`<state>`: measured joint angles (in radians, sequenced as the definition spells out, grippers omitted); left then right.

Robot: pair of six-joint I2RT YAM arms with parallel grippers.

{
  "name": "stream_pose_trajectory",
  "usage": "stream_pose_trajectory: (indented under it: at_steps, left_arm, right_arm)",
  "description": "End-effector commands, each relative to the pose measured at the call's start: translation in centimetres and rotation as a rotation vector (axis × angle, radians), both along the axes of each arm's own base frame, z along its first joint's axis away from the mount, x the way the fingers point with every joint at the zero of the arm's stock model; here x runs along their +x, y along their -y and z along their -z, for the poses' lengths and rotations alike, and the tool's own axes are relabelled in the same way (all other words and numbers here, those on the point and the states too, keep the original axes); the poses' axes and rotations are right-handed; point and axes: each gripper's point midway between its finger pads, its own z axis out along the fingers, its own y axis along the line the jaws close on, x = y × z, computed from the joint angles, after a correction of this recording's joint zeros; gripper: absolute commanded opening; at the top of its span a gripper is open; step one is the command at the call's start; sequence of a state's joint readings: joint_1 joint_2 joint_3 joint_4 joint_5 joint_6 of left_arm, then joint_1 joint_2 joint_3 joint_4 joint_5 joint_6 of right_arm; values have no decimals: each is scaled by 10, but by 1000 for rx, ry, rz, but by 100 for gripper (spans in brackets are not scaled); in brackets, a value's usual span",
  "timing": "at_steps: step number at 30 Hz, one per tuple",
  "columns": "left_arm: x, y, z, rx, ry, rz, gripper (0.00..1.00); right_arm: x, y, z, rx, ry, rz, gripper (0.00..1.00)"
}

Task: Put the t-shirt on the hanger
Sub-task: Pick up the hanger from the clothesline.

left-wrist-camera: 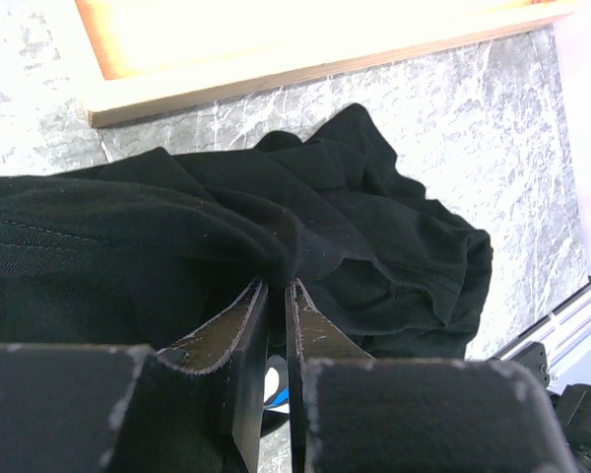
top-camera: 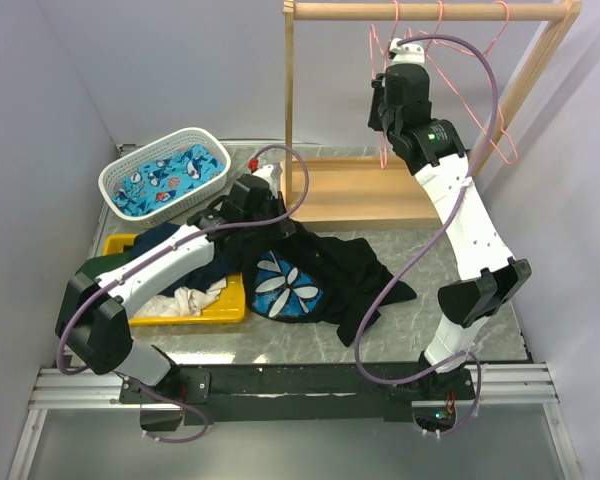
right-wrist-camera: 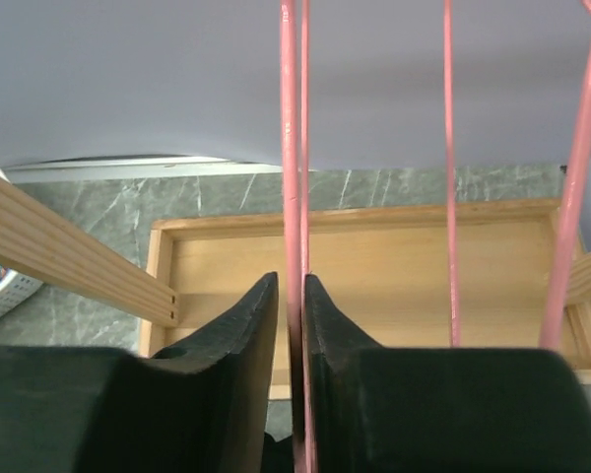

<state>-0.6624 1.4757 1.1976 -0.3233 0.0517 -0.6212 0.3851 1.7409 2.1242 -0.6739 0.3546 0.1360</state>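
The black t-shirt (top-camera: 325, 270) lies crumpled on the marble table, its blue-and-white flower print (top-camera: 285, 287) facing up. At the shirt's rear left edge, my left gripper (top-camera: 268, 218) is shut on a fold of black cloth; the left wrist view shows the fold pinched at my left gripper's (left-wrist-camera: 279, 284) tips, with the rest of the t-shirt (left-wrist-camera: 374, 227) spread beyond. My right gripper (top-camera: 383, 135) is up at the rack, held nearly level. Its jaws stand closed on the thin pink wire of the hanger (right-wrist-camera: 291, 148), which runs straight between them at my right gripper (right-wrist-camera: 292, 281).
Two more pink hangers (right-wrist-camera: 450, 177) (right-wrist-camera: 571, 197) hang to the right on the wooden rail (top-camera: 430, 12). The rack's post (top-camera: 288, 100) and tray-like base (top-camera: 360, 195) stand behind the shirt. A white basket (top-camera: 113, 183) and a yellow bin (top-camera: 220, 310) of clothes sit at the left.
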Motion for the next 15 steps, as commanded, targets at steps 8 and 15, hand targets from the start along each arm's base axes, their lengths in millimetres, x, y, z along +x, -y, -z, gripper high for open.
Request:
stream_pose_trajectory:
  at_steps: [8, 15]
  left_arm:
    - [-1, -9, -32, -22, 89, -14, 15]
    - [-2, -12, -34, -25, 92, -24, 13]
  right_arm:
    - [-1, 13, -46, -39, 118, 8, 0]
    - [-18, 11, -74, -12, 194, -45, 0]
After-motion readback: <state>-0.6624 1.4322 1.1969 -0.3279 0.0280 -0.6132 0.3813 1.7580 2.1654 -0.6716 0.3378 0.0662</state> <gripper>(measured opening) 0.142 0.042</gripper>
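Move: The hanger at the left end of the row hangs nearly edge-on to me, its near wire already between my right fingers and its middle about 5 cm farther ahead at hand height. The next hanger is some 8 cm to the right and 5 cm ahead; the rack's left post stands about 18 cm left and 5 cm ahead; the clothesline bar runs about 5 cm ahead and 15 cm up. From my left hand the hanger is roughly 19 cm ahead, 21 cm right and 21 cm higher. I shut my right fingers on the near wire of the leftmost hanger, pinching it, while the hand eases barely half a centimetre forward, then rises about 1 cm with a slight roll. My left hand keeps its hold on the black t-shirt and lifts straight up about 1.5 cm. ##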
